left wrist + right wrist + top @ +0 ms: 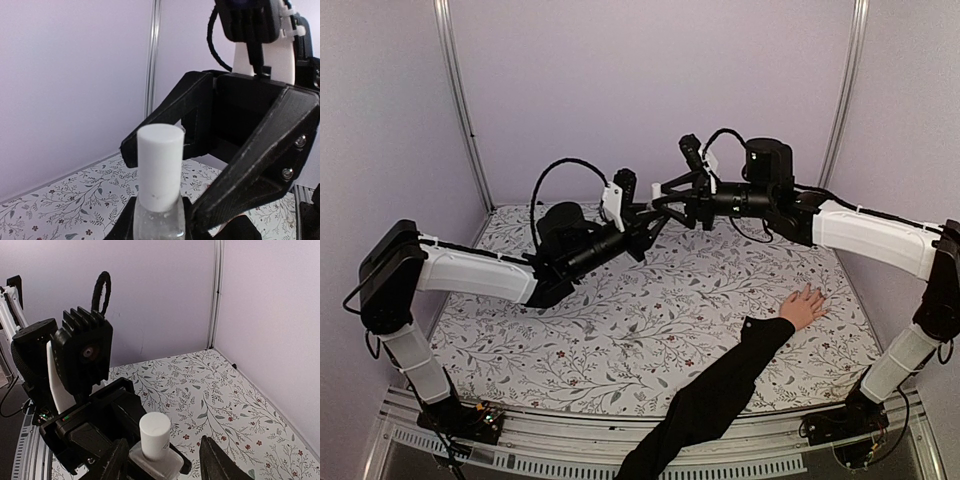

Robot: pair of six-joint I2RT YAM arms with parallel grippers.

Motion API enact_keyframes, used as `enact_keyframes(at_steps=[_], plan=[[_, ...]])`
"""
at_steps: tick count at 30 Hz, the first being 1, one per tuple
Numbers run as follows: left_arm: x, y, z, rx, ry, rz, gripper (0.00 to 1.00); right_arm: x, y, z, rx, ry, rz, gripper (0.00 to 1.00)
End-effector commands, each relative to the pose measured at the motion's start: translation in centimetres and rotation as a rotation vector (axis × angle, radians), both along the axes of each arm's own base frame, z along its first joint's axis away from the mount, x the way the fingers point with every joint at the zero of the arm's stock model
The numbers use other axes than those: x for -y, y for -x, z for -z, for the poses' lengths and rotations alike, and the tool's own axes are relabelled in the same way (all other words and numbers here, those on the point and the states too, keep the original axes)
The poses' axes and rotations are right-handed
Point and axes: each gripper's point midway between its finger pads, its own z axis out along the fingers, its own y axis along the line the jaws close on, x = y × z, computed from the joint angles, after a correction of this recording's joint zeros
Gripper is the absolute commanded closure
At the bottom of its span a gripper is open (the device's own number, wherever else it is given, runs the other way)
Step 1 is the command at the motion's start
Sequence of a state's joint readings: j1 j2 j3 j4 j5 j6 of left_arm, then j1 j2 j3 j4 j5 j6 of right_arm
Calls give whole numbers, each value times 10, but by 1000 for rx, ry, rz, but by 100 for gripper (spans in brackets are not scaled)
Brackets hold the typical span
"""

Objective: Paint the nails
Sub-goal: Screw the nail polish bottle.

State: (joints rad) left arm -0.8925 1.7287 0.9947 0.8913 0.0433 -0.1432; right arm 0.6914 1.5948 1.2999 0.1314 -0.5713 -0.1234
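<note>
A small clear bottle (159, 222) with a tall white cap (159, 167) is held up in the air above the table's middle, with my left gripper (159, 227) shut on its glass body. My right gripper (167, 462) faces it, open, one finger on each side of the white cap (155, 434) with gaps showing on both sides. In the top view the two grippers meet at the bottle (657, 203). A light-skinned hand (805, 305) with spread fingers and a black sleeve (720, 390) lies flat at the right front; its nails are too small to make out.
A floral-patterned cloth (620, 320) covers the table. Purple walls with metal corner posts (460, 100) close in the back and sides. The sleeved arm crosses the front right of the table diagonally.
</note>
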Motion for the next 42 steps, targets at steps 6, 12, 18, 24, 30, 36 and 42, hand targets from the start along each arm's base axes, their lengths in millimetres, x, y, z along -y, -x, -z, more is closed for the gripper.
enact_keyframes(at_steps=[6, 12, 18, 24, 30, 36, 42], plan=[[15, -3, -5, 38, -12, -61, 100, 0, -6, -9, -6, -35, 20, 51], [28, 1, 0, 46, -27, -53, 100, 13, 2, -3, -25, -31, 54, 53], [46, 7, 6, 54, -39, -54, 100, 31, 1, 5, -42, -22, 152, 55], [57, 12, 8, 57, -37, -19, 100, 35, 16, 7, -33, -22, 110, 60], [60, 13, 9, 57, -42, -11, 100, 44, 18, 5, -26, -25, 120, 69], [63, 17, 12, 69, -54, 16, 100, 41, 29, 2, -11, -29, 53, 78], [62, 19, 10, 77, -58, 25, 100, 35, 34, 1, -4, -27, -2, 93]])
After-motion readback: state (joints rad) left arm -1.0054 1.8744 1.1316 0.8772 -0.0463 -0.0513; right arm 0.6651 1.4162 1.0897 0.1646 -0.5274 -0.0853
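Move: The white cap sits about 2 cm left of the right hand's point, some 1 cm higher and level with it front to back, just in front of its half-open fingers. The clear nail polish bottle under that cap lies about 2 cm left of the right hand and 2 cm below it, already gripped between the left fingers. From the left hand the cap stands about 3 cm straight above. Both hands drift to the robot's right together, each sinking about 2 cm on the way: the left, still gripping the bottle, goes about 5.5 cm and the right only about 4 cm, so the cap comes deeper between the right fingers. From about halfway on, the right fingers close from half open to nearly shut and pinch the white cap from its two sides, while both hands edge slightly back towards the robot and rise a little. ##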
